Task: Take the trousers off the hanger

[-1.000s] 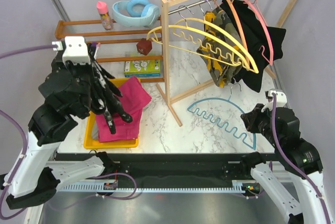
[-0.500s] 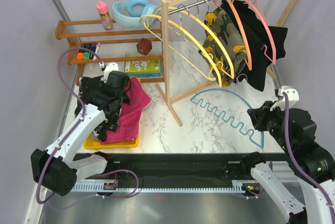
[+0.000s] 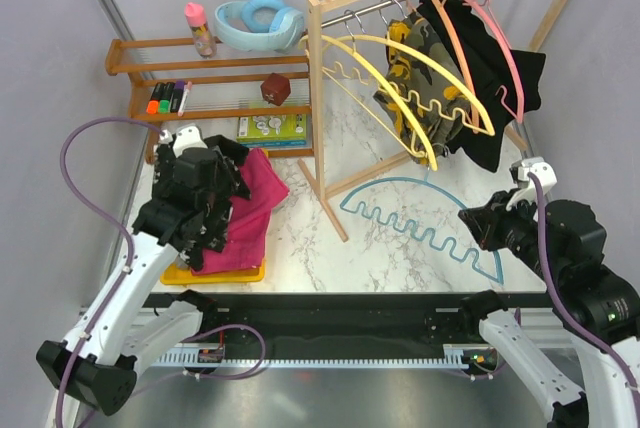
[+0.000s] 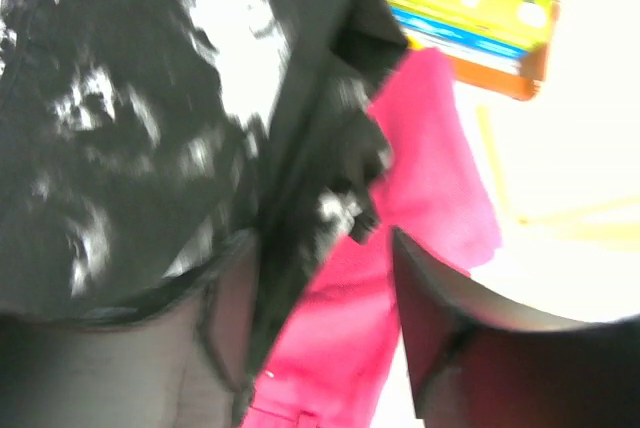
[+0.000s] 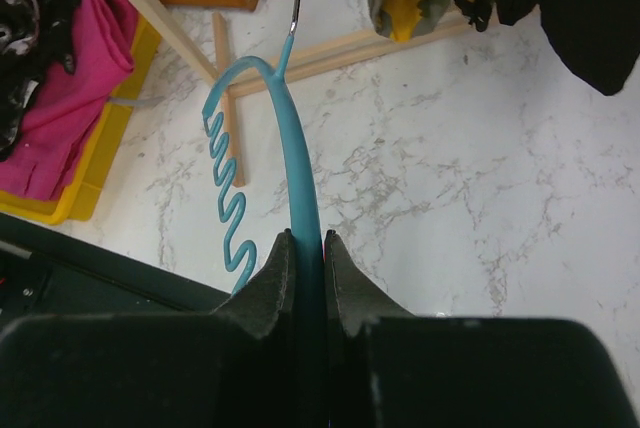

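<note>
In the top view, magenta trousers (image 3: 255,208) lie in a yellow tray (image 3: 215,273) with black white-speckled trousers (image 3: 212,231) heaped on their left side. My left gripper (image 3: 205,210) hovers low over that heap. The left wrist view shows the left gripper (image 4: 320,248) open, the speckled cloth (image 4: 150,128) draped against its left finger and magenta cloth (image 4: 420,178) showing in the gap. My right gripper (image 3: 492,228) (image 5: 307,238) is shut on a bare blue hanger (image 3: 420,223) (image 5: 290,138) above the table. Camouflage trousers (image 3: 415,78) and a plain black garment (image 3: 490,68) hang on the rail.
A wooden clothes rack (image 3: 318,98) with yellow hangers (image 3: 400,58) and pink hangers (image 3: 510,38) fills the back right. A wooden shelf (image 3: 215,78) at the back left carries markers, a pink bottle (image 3: 200,26), a blue ring (image 3: 260,18), a red cube and a green box (image 3: 272,128).
My left arm has come down from high up, carrying the speckled trousers onto the tray, and its jaws have opened. The right gripper shifted the blue hanger a little left. Yellow hangers sway.
</note>
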{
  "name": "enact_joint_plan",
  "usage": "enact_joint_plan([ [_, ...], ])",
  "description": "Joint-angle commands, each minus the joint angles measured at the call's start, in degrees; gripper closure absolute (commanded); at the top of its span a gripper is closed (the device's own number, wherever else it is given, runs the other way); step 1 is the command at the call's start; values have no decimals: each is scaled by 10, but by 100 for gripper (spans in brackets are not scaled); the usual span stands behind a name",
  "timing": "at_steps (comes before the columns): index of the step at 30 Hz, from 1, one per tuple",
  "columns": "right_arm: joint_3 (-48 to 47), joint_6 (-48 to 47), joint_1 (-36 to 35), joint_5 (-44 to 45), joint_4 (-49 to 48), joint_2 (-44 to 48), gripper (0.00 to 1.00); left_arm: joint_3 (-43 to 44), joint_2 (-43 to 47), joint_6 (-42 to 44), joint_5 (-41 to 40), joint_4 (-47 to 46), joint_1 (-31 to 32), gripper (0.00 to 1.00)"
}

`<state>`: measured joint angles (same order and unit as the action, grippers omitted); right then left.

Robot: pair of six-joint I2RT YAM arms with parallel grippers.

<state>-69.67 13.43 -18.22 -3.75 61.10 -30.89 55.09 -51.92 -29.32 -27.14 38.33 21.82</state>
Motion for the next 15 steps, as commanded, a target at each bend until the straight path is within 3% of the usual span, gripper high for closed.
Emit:
enact_joint_plan([
  [1,-26,-12,-1,-49,-36,-30,100,35,28,4,105,4,0,31],
  [4,-32,-21,-1,-37,-27,-49,100,55,51,14,178,4,-1,21],
  [5,-39,-24,-1,-22,-27,-58,100,59,57,15,199,-2,-1,12],
  [8,-58,-30,-1,-11,-30,-74,100,77,77,18,260,-10,-1,3],
  [15,-111,-46,-2,34,-23,-124,100,111,108,9,312,-11,0,1],
])
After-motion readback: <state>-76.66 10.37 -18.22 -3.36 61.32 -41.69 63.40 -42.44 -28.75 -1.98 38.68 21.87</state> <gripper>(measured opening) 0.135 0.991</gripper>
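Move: The camouflage trousers hang about 50 cm to the right of the left hand, 16 cm ahead and 13 cm higher; the black trousers lie some 8 cm below it, 4 cm to its left and 2 cm back, the pink ones 6 cm right, 5 cm back and 10 cm down. From the right hand, the free stretch of rail is roughly 24 cm ahead, 15 cm left and 22 cm up, with the camouflage trousers 27 cm ahead, 9 cm left, 4 cm up. The black trousers are left on the pile as the left fingers go from half open to wide and come free of the cloth, the hand rising about 10 cm while moving right and somewhat back, swinging some 25 degrees clockwise. The blue hanger, still pinched by the right hand, is carried forward about 3 cm towards the rack, dipping slightly before it rises. ##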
